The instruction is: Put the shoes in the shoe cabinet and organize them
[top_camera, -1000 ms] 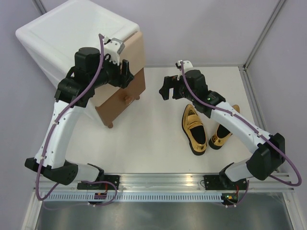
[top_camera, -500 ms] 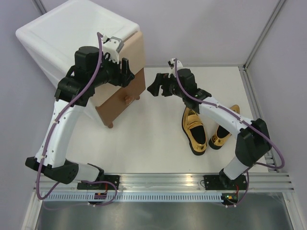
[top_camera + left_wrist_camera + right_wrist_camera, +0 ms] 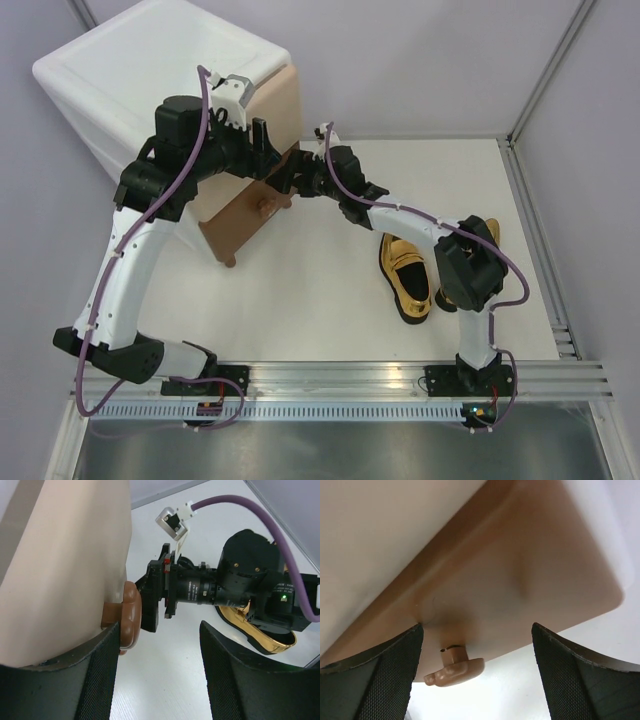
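Note:
The white shoe cabinet [image 3: 130, 75] stands at the back left, with a beige upper drawer [image 3: 280, 100] and a brown lower drawer [image 3: 250, 205]. My right gripper [image 3: 285, 178] is open at the brown drawer front, its fingers on either side of the knob [image 3: 455, 669] without touching it. My left gripper [image 3: 258, 150] is open and empty just above, by the upper drawer. In the left wrist view a brown knob [image 3: 131, 612] sits beside my left finger, with the right gripper [image 3: 152, 597] below and beyond it. Two gold shoes [image 3: 405, 268] [image 3: 462, 275] lie on the table to the right. The purple shoes are out of view.
The right arm [image 3: 400, 215] stretches across the table from the shoes to the cabinet. A metal frame rail [image 3: 535, 215] runs along the table's right edge. Grey walls close in the back and the left side.
My right arm has reached left from above the gold shoes to the brown drawer, bringing its open gripper around the knob. My left arm has barely moved.

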`<act>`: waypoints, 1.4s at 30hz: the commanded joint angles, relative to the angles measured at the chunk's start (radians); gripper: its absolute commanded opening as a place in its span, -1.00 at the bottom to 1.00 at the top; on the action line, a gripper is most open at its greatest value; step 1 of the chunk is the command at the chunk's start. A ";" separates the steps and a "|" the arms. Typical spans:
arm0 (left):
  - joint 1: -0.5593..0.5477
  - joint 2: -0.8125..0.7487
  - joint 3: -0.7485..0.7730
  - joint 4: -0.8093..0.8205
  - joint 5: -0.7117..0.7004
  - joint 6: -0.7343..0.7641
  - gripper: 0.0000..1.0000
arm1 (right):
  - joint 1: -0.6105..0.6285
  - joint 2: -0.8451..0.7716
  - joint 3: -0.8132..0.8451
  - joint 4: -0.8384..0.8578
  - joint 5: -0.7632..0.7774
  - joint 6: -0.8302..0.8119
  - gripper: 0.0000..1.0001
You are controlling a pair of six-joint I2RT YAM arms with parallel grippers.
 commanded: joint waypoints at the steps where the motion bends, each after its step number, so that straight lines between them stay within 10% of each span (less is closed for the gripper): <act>1: -0.030 0.006 0.026 0.023 0.275 -0.193 0.28 | 0.024 0.058 0.088 0.120 0.017 0.068 0.85; 18: -0.064 -0.033 -0.020 0.076 0.441 -0.282 0.27 | 0.035 0.076 -0.005 0.258 0.080 0.175 0.84; 25: -0.068 -0.082 -0.047 0.078 0.419 -0.258 0.59 | 0.001 -0.060 -0.186 0.267 0.088 0.151 0.85; 32: -0.068 -0.088 -0.041 0.098 0.435 -0.239 0.99 | -0.034 -0.267 -0.269 0.093 0.069 -0.036 0.88; 42: -0.094 -0.108 -0.118 0.115 0.275 -0.255 0.99 | -0.057 -0.445 -0.346 -0.107 0.120 -0.180 0.89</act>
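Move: The upper knob lies by the left hand's left finger, about 3 cm left of the hand point and 1 cm ahead, at its height; the lower knob is roughly 22 cm below and 3 cm left, level fore and aft. From the right hand, the lower knob is about 5 cm left, 3 cm back and 6 cm below, and the upper knob some 6 cm left, 4 cm back and 15 cm above. Left finger draws the upper knob back-right about 5 cm, fingers spreading; right hand nudges left, dips, then withdraws right. ##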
